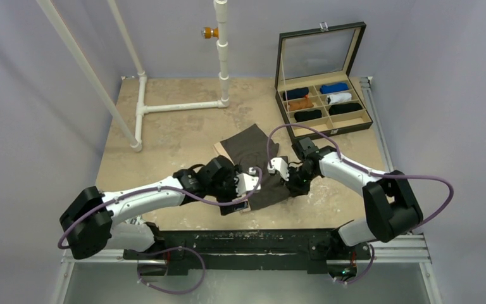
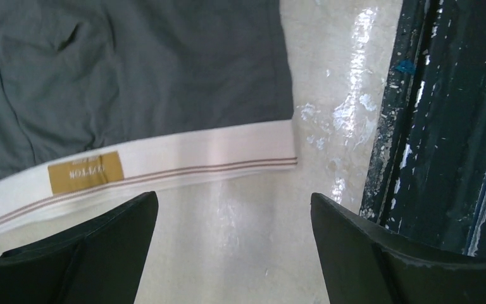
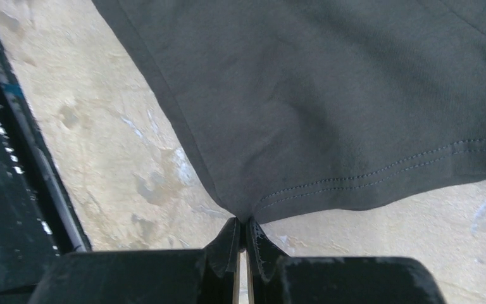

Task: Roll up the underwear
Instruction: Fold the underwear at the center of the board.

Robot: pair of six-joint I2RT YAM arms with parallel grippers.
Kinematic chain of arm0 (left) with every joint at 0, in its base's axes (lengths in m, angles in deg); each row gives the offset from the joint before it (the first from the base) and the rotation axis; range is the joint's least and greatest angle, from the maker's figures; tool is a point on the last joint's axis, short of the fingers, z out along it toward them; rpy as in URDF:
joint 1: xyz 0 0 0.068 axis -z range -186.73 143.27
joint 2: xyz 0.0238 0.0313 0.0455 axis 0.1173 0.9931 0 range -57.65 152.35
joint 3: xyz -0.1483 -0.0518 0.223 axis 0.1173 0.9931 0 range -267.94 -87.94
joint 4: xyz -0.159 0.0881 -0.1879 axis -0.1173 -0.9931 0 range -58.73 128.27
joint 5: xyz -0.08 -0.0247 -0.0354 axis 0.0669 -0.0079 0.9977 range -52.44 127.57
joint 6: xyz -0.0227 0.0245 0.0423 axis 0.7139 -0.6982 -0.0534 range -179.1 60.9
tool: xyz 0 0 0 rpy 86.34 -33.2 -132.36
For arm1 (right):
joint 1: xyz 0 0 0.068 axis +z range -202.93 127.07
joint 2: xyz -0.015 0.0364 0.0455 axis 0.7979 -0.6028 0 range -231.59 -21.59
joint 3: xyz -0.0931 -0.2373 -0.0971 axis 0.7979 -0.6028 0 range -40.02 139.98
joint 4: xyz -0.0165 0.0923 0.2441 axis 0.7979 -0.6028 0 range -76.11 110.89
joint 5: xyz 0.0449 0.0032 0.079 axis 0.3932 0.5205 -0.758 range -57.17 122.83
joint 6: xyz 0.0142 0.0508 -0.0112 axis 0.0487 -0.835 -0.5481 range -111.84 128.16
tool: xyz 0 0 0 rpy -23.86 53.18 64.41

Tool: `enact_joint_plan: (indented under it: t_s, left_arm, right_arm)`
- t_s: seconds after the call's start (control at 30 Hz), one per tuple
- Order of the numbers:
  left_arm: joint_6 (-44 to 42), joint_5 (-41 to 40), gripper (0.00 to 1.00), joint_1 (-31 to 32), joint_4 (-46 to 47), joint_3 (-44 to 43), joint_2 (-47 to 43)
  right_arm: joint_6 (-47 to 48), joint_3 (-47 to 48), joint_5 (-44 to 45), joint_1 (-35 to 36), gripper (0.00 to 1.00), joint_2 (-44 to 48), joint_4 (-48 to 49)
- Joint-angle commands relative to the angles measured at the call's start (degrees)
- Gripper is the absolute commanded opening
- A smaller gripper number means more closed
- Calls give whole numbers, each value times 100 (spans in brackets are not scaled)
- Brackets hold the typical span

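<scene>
The underwear (image 1: 253, 149) lies spread flat in the middle of the table, dark grey with a pale waistband (image 2: 196, 155) that carries a tan label (image 2: 85, 171). My left gripper (image 2: 234, 218) is open just short of the waistband, over bare table, with nothing between its fingers; in the top view it (image 1: 243, 193) sits at the garment's near-left edge. My right gripper (image 3: 245, 225) is shut on the stitched hem corner of the underwear (image 3: 329, 95), at the garment's near-right edge (image 1: 289, 182).
An open black box (image 1: 356, 125) at the back right holds several rolled garments in compartments. A white pipe frame (image 1: 177, 106) stands at the back left. The black mounting rail (image 2: 443, 126) runs along the table's near edge, close to both grippers.
</scene>
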Motion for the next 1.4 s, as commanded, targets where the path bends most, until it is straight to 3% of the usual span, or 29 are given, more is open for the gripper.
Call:
enact_joint_plan:
  t_s: [0.0,0.27,0.77,1.03,1.2,1.37]
  left_arm:
    - [-162,-757,89,556,516,-159,266]
    - [-356,-1371,80,1201,695,-295,955]
    - [-624,-1547,59,1384,387,-510,1501]
    - [-511,-1225,30,1448,35,-717,1700]
    - [-326,-908,3,1523,-216,-811,1747]
    - [-292,-377,0,1531,-628,-1025,1594]
  right_arm:
    - [-282,407,-600,19,0,-161,-382]
    - [-398,488,-653,-14,0,-313,-486]
    - [-323,503,-537,-129,0,-332,-526]
    - [-300,476,-629,-148,0,-284,-583]
    - [-260,443,-651,-151,0,-262,-679]
    - [-88,524,-646,-155,0,-256,-1143]
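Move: The near corner of the underwear's waistband lies about 3 cm back and 3 cm right of my open left hand, some 7 cm below. The gold label on that band is about 7 cm ahead, straight in line and as far below. My right hand, still pinching the near right corner, is some 13 cm right and 2 cm ahead of the left, 5 cm lower. From my right hand the waistband corner lies roughly 11 cm left and 5 cm back. I bring my left hand down about 6 cm onto the waistband's near corner while easing back and right, turning the fingers steeper and slightly clockwise. Low over the board I shut them and pinch the corner, then carry on another 2 cm back towards me. My right hand keeps its pinch, draws back 2 cm and tilts its fingertips about 10 degrees towards me. ##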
